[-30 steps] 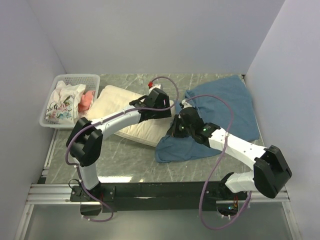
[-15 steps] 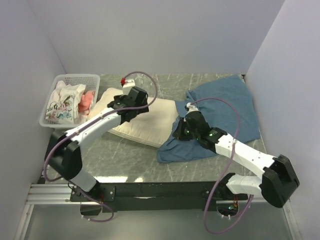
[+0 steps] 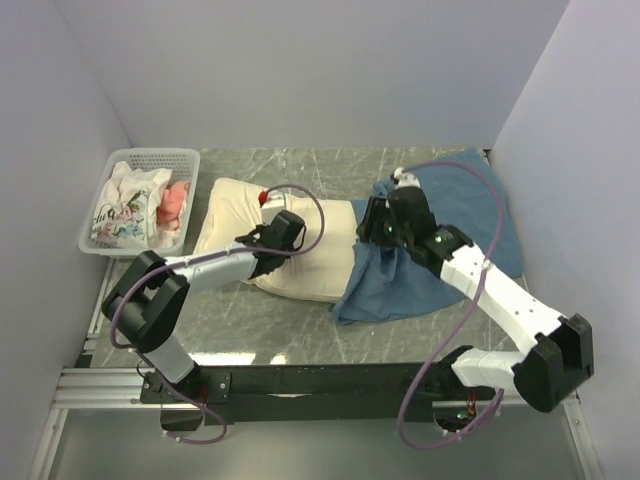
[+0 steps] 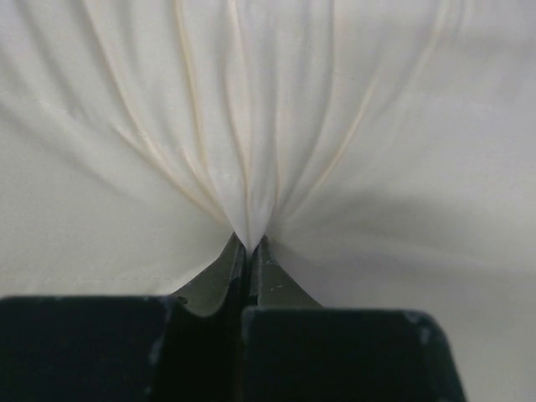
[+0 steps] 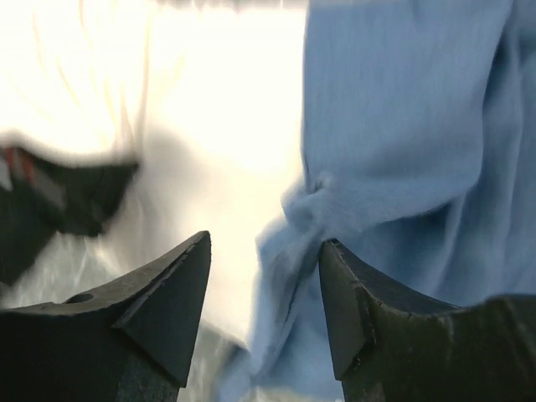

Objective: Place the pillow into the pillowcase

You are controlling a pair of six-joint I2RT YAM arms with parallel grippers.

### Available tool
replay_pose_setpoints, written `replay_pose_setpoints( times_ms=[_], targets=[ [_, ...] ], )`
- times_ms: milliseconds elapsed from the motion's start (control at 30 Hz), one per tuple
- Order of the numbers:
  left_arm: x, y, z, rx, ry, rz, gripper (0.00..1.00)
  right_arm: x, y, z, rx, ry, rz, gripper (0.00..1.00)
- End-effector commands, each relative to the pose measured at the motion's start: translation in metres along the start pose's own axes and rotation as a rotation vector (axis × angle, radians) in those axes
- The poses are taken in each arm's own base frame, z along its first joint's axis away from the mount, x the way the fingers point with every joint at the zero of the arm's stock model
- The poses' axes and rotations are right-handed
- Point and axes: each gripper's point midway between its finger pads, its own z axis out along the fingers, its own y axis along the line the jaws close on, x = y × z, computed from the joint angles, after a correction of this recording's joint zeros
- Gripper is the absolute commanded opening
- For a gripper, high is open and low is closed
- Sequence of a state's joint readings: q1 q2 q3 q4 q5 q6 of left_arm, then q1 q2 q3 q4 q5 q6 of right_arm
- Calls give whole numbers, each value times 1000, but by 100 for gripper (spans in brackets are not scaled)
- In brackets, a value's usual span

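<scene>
The cream-white pillow (image 3: 240,215) lies across the middle of the table, its right end tucked under the edge of the dusty-blue pillowcase (image 3: 470,215). My left gripper (image 3: 262,262) is at the pillow's near edge and is shut on a pinch of its cloth; the left wrist view shows the cream fabric (image 4: 251,126) gathered into folds between the closed jaws (image 4: 249,248). My right gripper (image 3: 372,225) is open above the pillowcase's left edge. In the right wrist view (image 5: 265,251) a bunched blue fold (image 5: 310,209) lies between the fingers, with the pillow (image 5: 226,109) to its left.
A white mesh basket (image 3: 100,238) holding a white printed cloth (image 3: 125,205) and pink fabric (image 3: 173,202) stands at the far left. White walls close in the back and both sides. A black rail (image 3: 320,380) runs along the near edge.
The left gripper has moved from the pillow's top to its near edge and pulled the pillow toward me and to the right. The right gripper has moved back and up along the pillowcase edge.
</scene>
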State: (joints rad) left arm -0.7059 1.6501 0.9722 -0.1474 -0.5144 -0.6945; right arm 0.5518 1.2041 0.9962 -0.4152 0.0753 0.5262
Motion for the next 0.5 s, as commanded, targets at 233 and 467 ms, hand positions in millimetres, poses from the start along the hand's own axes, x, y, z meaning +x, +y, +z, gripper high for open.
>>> replay_pose_setpoints(
  times_ms=[233,467],
  targets=[
    [112,-19,-60,142,191,-61,1,-45,-35,34,260,2,-108,63],
    [119,-20,-60,158,191,-101,1,26,-41,13,206,111,-170,56]
  ],
)
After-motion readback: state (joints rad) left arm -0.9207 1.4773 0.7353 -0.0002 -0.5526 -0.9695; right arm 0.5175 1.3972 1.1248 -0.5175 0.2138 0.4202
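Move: The left hand already pinches the pillow's top; the pillow's middle is about 3 cm left, 1 ahead and 4 below, the pillowcase mouth some 14 cm right, level front to back, 2 lower. From the open right hand, the mouth lies about 10 cm below, 3 back and 1 left; the pillow's middle is 17 cm left, 2 back, and the gathered blue fold 5 cm right, 7 back, both about as low. Left drags the pinched pillow some 8 cm back-right; open right reaches forward over the mouth, then sinks back. ##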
